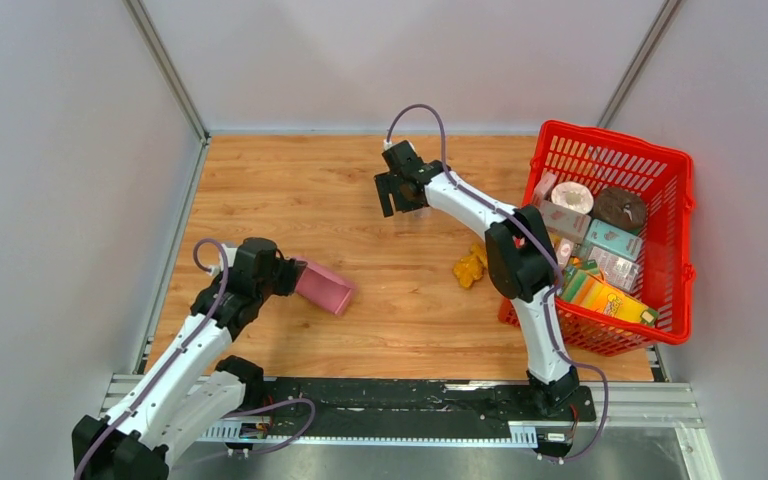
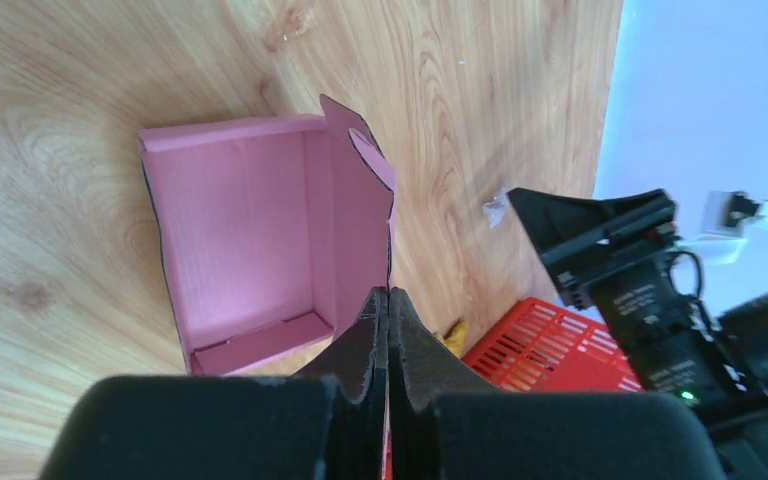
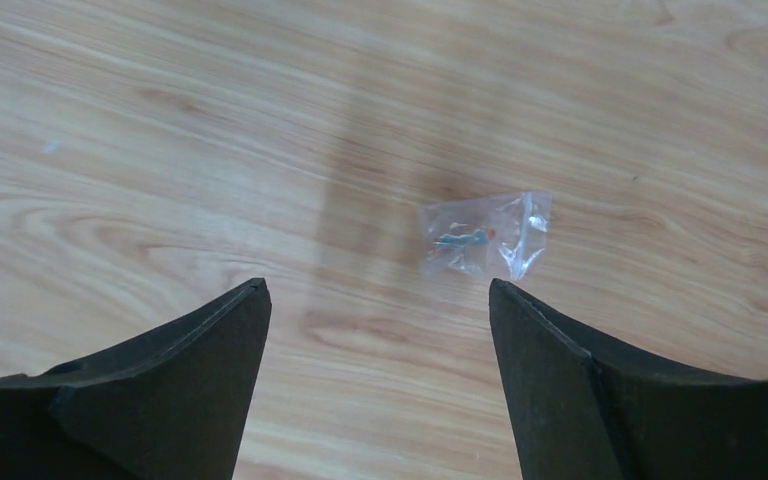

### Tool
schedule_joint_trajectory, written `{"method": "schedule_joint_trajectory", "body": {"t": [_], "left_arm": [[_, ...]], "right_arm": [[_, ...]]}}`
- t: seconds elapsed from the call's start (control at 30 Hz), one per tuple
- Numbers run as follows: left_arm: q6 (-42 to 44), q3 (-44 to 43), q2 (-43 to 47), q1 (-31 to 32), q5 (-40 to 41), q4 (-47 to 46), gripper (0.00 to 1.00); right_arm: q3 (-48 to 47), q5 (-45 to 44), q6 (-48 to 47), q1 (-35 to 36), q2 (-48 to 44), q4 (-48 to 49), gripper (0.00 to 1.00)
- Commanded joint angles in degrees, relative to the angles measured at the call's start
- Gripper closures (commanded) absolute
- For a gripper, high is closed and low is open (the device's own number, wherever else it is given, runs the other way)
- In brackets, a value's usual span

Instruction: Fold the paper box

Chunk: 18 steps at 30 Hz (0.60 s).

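The paper box (image 1: 325,288) is pink, partly formed into an open tray, and lies on the wooden table at the left. In the left wrist view the paper box (image 2: 250,230) shows its inside, with raised walls and a loose flap at its far corner. My left gripper (image 2: 389,295) is shut on the thin edge of the box's side wall, and a pink sliver shows between the pads. From above, the left gripper (image 1: 295,275) sits at the box's left end. My right gripper (image 1: 400,203) hovers far away at mid-table. The right gripper (image 3: 378,287) is open with only bare wood between its fingers.
A small clear plastic bag (image 3: 487,235) lies on the wood just beyond the right fingertips. A yellow object (image 1: 471,267) lies near the right arm. A red mesh basket (image 1: 677,250) with several printed cartons stands at the right edge. Walls enclose the table.
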<state>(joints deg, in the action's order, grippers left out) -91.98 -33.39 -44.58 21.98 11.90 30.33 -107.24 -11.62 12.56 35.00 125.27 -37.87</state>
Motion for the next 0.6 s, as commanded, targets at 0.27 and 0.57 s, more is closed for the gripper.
{"method": "schedule_joint_trajectory", "body": {"t": [0.27, 0.57], "left_arm": [[-7.42, -2.83, -3.59, -0.44, 1.90, -2.28, 0.97], [-5.14, -2.04, -3.41, -0.44, 2.43, -6.24, 0.59]], "right_arm": [[-5.00, -1.30, -1.31, -2.48, 5.86, -1.07, 0.17], [-6.22, -5.60, -1.13, -2.66, 8.23, -2.30, 0.20]]}}
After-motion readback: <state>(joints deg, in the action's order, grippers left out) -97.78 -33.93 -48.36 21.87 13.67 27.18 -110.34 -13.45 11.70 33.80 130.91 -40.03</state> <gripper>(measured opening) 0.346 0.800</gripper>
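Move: The left hand's shut fingers hold the edge of the pink paper box, whose middle lies about 1 cm ahead, 4 cm to the right and some 6 cm below. From the open right hand, a small clear bag lies roughly 3 cm ahead, 2 cm to the right and 7 cm below; the orange toy lies about 10 cm back and 11 cm right, and the box 17 cm back and 19 cm left. The left hand eases forward nearly 2 cm, dipping slightly and coming back up, turns about 5 degrees counter-clockwise, and late on opens its fingers to about a third, letting go of the box edge. Meanwhile the right hand, fingers kept wide open and still pointing forward and down, sinks about 3.5 cm towards the clear bag, drifting some 1.5 cm right, without yet closing on the bag. ##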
